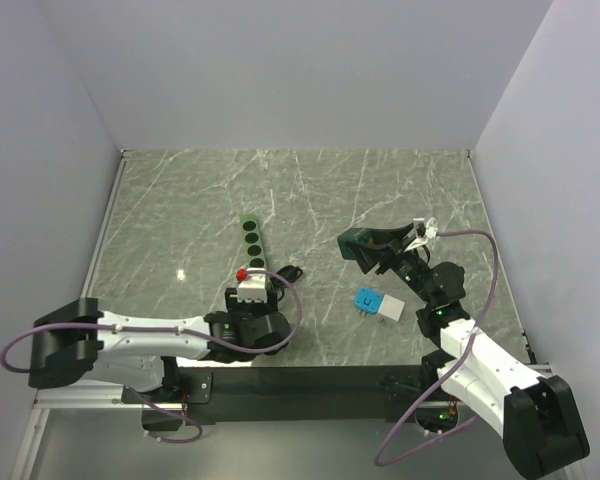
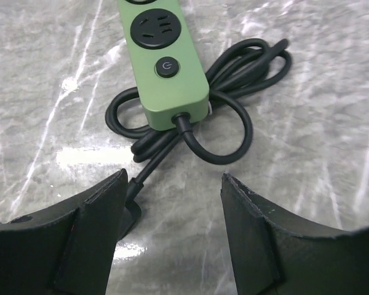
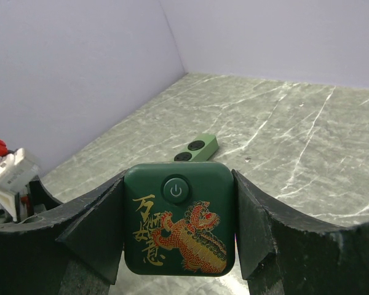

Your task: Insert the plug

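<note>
The plug (image 3: 179, 218) is a dark green square block with a power button and a gold and red dragon print. My right gripper (image 3: 178, 178) is shut on its two sides and holds it above the table (image 1: 355, 240). A light green power strip (image 1: 250, 238) with round black sockets lies at the table's centre left. Seen from the left wrist, its switch end (image 2: 166, 55) shows with its coiled black cord (image 2: 234, 92). My left gripper (image 2: 172, 184) hangs open just short of that end, nothing between its fingers. The cord passes by the left finger (image 2: 104, 209).
A small blue and white box (image 1: 378, 302) lies on the marble table below the right gripper. Pale grey walls close in the table on three sides. The left arm's white wrist camera (image 3: 9, 178) shows at the left of the right wrist view.
</note>
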You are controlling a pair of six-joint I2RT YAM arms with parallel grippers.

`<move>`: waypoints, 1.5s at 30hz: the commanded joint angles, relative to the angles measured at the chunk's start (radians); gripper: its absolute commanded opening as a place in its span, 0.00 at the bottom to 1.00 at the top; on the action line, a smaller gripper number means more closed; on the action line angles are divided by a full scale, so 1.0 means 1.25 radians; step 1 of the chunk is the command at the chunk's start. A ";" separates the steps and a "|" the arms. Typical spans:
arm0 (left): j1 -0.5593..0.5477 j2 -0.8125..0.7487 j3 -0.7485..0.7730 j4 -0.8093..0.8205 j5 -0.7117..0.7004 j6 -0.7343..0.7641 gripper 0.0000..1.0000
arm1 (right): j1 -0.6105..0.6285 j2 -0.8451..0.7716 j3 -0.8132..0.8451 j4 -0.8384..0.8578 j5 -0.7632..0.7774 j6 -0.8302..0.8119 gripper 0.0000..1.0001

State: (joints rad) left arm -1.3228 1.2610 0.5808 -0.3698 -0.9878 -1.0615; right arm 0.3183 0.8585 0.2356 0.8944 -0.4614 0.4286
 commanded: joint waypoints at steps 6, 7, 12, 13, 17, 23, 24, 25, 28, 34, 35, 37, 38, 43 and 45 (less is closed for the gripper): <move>-0.005 -0.021 -0.001 -0.012 0.011 -0.001 0.68 | 0.010 -0.041 0.026 0.032 0.003 -0.005 0.00; -0.005 -0.015 -0.001 -0.012 0.016 -0.005 0.68 | 0.009 -0.041 0.026 0.029 0.005 -0.007 0.00; -0.006 0.016 0.018 -0.081 0.016 -0.070 0.67 | 0.012 -0.041 0.024 0.029 0.005 -0.007 0.00; -0.005 0.024 0.024 -0.097 0.012 -0.100 0.67 | 0.010 -0.045 0.024 0.028 0.005 -0.007 0.00; -0.005 0.094 0.065 -0.179 -0.011 -0.178 0.66 | 0.010 -0.050 0.023 0.028 0.002 -0.008 0.00; 0.035 0.188 0.074 -0.094 0.005 -0.135 0.66 | 0.013 -0.067 0.023 0.021 0.000 -0.009 0.00; 0.040 0.176 0.067 -0.083 -0.006 -0.129 0.66 | 0.012 -0.070 0.021 0.016 0.000 -0.012 0.00; 0.040 0.165 0.061 -0.074 -0.016 -0.122 0.66 | 0.012 -0.074 0.020 0.016 0.000 -0.012 0.00; 0.057 0.122 0.032 -0.017 -0.017 -0.086 0.66 | 0.013 -0.076 0.019 0.016 0.002 -0.013 0.00; 0.102 0.125 -0.020 0.108 0.024 -0.006 0.66 | 0.015 -0.071 0.024 0.015 0.000 -0.015 0.00; 0.106 0.143 -0.017 0.109 0.026 -0.003 0.65 | 0.014 -0.070 0.024 0.015 0.001 -0.016 0.00; 0.111 0.163 -0.009 0.117 0.031 0.011 0.64 | 0.015 -0.066 0.025 0.015 0.002 -0.016 0.00; 0.112 0.184 -0.003 0.130 0.040 0.018 0.62 | 0.017 -0.067 0.025 0.015 0.002 -0.018 0.00; 0.116 0.240 0.024 0.150 0.077 0.038 0.48 | 0.017 -0.070 0.024 0.012 0.010 -0.021 0.00; 0.116 0.258 0.037 0.163 0.098 0.043 0.41 | 0.018 -0.070 0.024 0.010 0.011 -0.023 0.00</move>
State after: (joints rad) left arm -1.1843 1.5444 0.6014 -0.2310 -0.9684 -1.0145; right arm 0.3317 0.7830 0.2356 0.8654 -0.4603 0.4175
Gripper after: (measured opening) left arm 0.448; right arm 0.677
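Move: The black cable, folded back under the switch end of the green power strip, is the left hand's target, about 4 cm ahead, 1 cm left and 6 cm below the open fingers. The strip's middle is some 15 cm ahead and 2 cm left, the cable coil about 9 cm ahead and 6 cm right, the black plug roughly 2 cm back and 3 cm left. From the right hand, still holding the dark green adapter, that cable lies about 25 cm left, 4 cm back and 23 cm below. The left hand sinks about 4 cm at first, drawing back barely a centimetre, then reaches some 4 cm forward towards the strip's switch end while it drops further, about 5 cm lower in all, drifting slightly left and rolling about 10 degrees so that its left side rises. Just before the end its fingers, until then wide open, come in to under half open with the tips on either side of the black cable just behind the strip, starting to close on it, while the right hand keeps its hold on the adapter and eases up about 1.5 cm. ##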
